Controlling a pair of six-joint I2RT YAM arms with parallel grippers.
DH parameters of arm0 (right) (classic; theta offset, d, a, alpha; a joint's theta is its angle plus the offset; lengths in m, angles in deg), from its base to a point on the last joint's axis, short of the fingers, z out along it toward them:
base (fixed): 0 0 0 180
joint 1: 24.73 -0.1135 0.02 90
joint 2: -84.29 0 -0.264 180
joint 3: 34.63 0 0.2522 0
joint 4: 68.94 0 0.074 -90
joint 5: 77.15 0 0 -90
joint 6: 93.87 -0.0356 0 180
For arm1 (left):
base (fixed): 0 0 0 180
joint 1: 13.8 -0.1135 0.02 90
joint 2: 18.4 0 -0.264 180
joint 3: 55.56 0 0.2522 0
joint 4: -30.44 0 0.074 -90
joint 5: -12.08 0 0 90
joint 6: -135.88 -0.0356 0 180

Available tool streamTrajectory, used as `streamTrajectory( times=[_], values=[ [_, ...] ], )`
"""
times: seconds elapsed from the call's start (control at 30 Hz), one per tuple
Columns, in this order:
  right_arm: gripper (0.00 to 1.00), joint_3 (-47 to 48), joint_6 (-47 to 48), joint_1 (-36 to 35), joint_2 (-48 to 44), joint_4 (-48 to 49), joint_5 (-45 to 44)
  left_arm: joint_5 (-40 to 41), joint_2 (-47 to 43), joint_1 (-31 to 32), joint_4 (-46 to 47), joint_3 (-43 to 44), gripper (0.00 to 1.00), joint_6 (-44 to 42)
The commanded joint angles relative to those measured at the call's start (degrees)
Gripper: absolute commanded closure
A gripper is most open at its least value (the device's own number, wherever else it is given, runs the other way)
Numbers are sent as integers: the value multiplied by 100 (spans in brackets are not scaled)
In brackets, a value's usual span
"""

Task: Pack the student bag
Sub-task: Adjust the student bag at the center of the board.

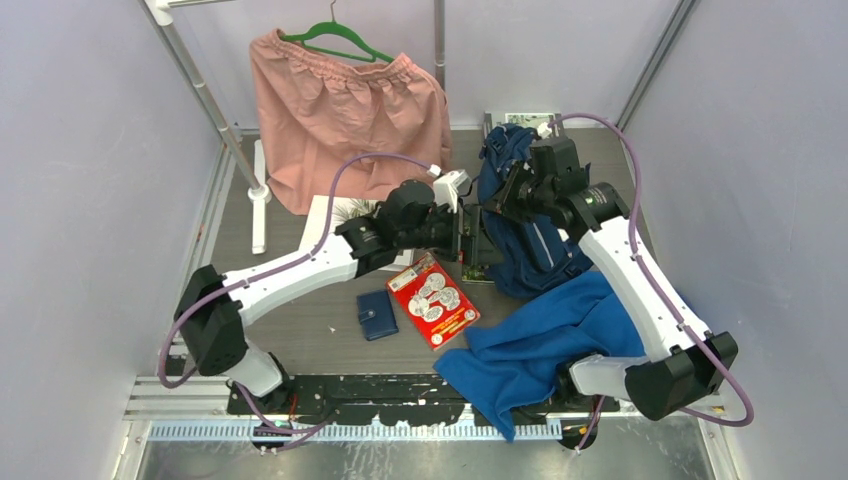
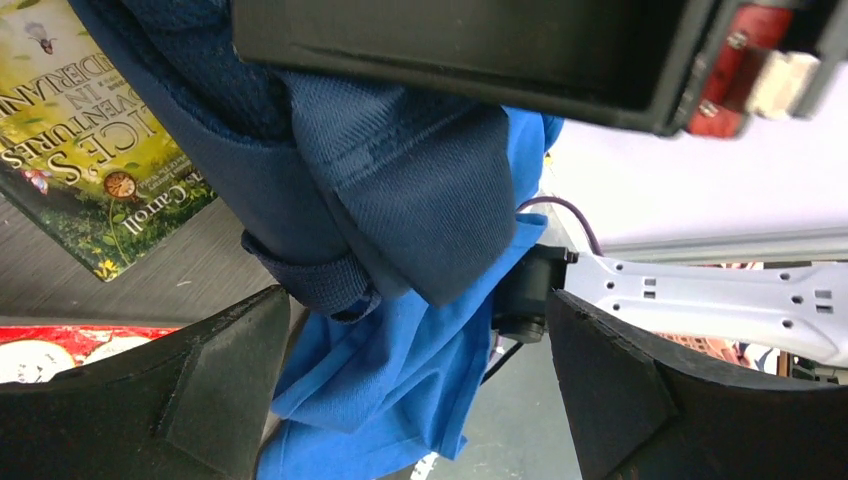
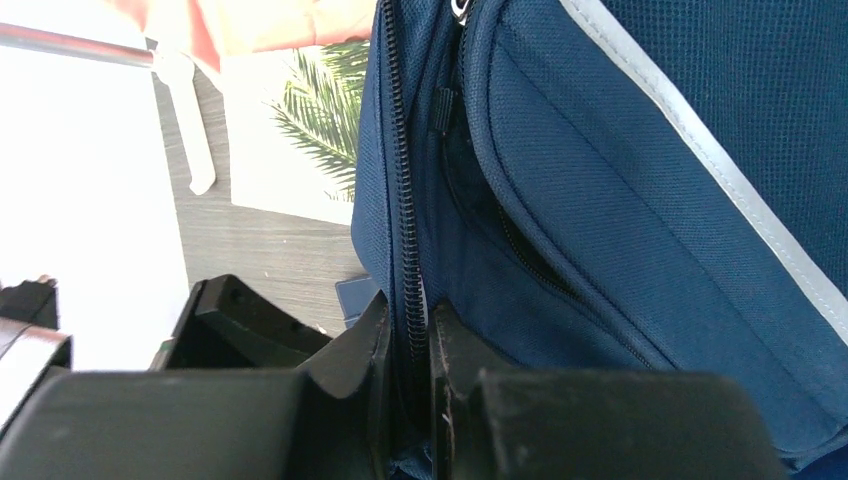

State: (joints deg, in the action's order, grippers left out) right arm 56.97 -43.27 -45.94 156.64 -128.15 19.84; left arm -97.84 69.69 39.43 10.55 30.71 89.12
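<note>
The student bag [image 1: 527, 232], navy with a thin white stripe, is held partly lifted right of the table's centre. My right gripper [image 1: 498, 204] is shut on the bag's zip edge [image 3: 408, 300], with the zipper teeth running up between its fingertips [image 3: 372, 345]. My left gripper [image 1: 466, 236] is open just left of the bag. Its fingers [image 2: 215, 390] stand wide apart, touching nothing, with a navy strap end [image 2: 320, 285] and royal-blue cloth [image 2: 400, 370] beyond them. An Alice in Wonderland book [image 2: 95, 150] lies beside the bag, under my left gripper.
The royal-blue cloth [image 1: 540, 345] lies beneath my right arm. A red card pack [image 1: 432, 300] and a small navy wallet [image 1: 377, 314] lie in front. A palm-leaf sheet [image 1: 333, 213] and a pink garment [image 1: 345, 110] on a hanger are at the back.
</note>
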Motion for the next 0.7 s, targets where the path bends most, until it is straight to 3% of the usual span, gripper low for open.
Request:
streamTrajectory(
  times=[0.0, 0.13, 0.17, 0.2, 0.23, 0.27, 0.3, 0.37, 0.43, 0.67],
  values=[
    [99, 41, -366, -8, -407, 622, 38, 86, 229, 38, 389, 377, 1, 161],
    [97, -180, -428, -6, -598, 716, -33, 71, 485, 38, 501, 477, 13, 185],
    [94, -197, -390, -6, -651, 691, -93, 103, 528, 38, 490, 483, 25, 172],
    [87, -180, -337, 1, -691, 631, -189, 160, 554, 30, 469, 484, 46, 168],
    [75, -149, -230, 2, -722, 521, -303, 243, 559, 18, 424, 490, 67, 160],
    [60, -88, -104, 3, -757, 384, -435, 318, 567, 0, 333, 514, 94, 143],
    [46, -3, 53, 3, -779, 202, -601, 405, 573, -35, 147, 537, 99, 110],
    [29, 191, 534, -5, -840, -232, -979, 527, 524, -153, -132, 464, 100, 115],
    [23, 221, 993, 0, -941, -465, -1216, 384, 457, -297, 120, 133, 100, 170],
    [25, 111, 1907, -24, -659, -1273, -893, -489, 394, -647, 952, -331, 100, 343]
  ],
)
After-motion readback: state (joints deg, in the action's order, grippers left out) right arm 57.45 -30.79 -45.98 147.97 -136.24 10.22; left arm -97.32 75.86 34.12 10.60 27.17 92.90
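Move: The student bag's middle is about 11 cm to the left hand's right, 5 cm ahead and 12 cm below, with a flap of its near left side already hanging between the open fingers. The fairy-tale book lies 6 cm right of that hand, 1 cm back and 24 cm down; the red book is 9 cm left and 15 cm back, equally low. The right hand still grips the bag's raised left edge, the bag's middle some 9 cm to its right, 1 cm back and 12 cm below. The left hand eases down, forward and a little right while its wide-open fingers close on the near left side of the student bag, then keeps that pinch and goes on down and forward, now swinging left, about 7 cm lower in all with a slight turn of the wrist. As the left fingers shut, the right fingers open and let go of the bag's raised edge, and the right hand backs off over the bag some 5 cm to the right and 3 cm back, rising slightly and rolling its left side down about 15 degrees. ##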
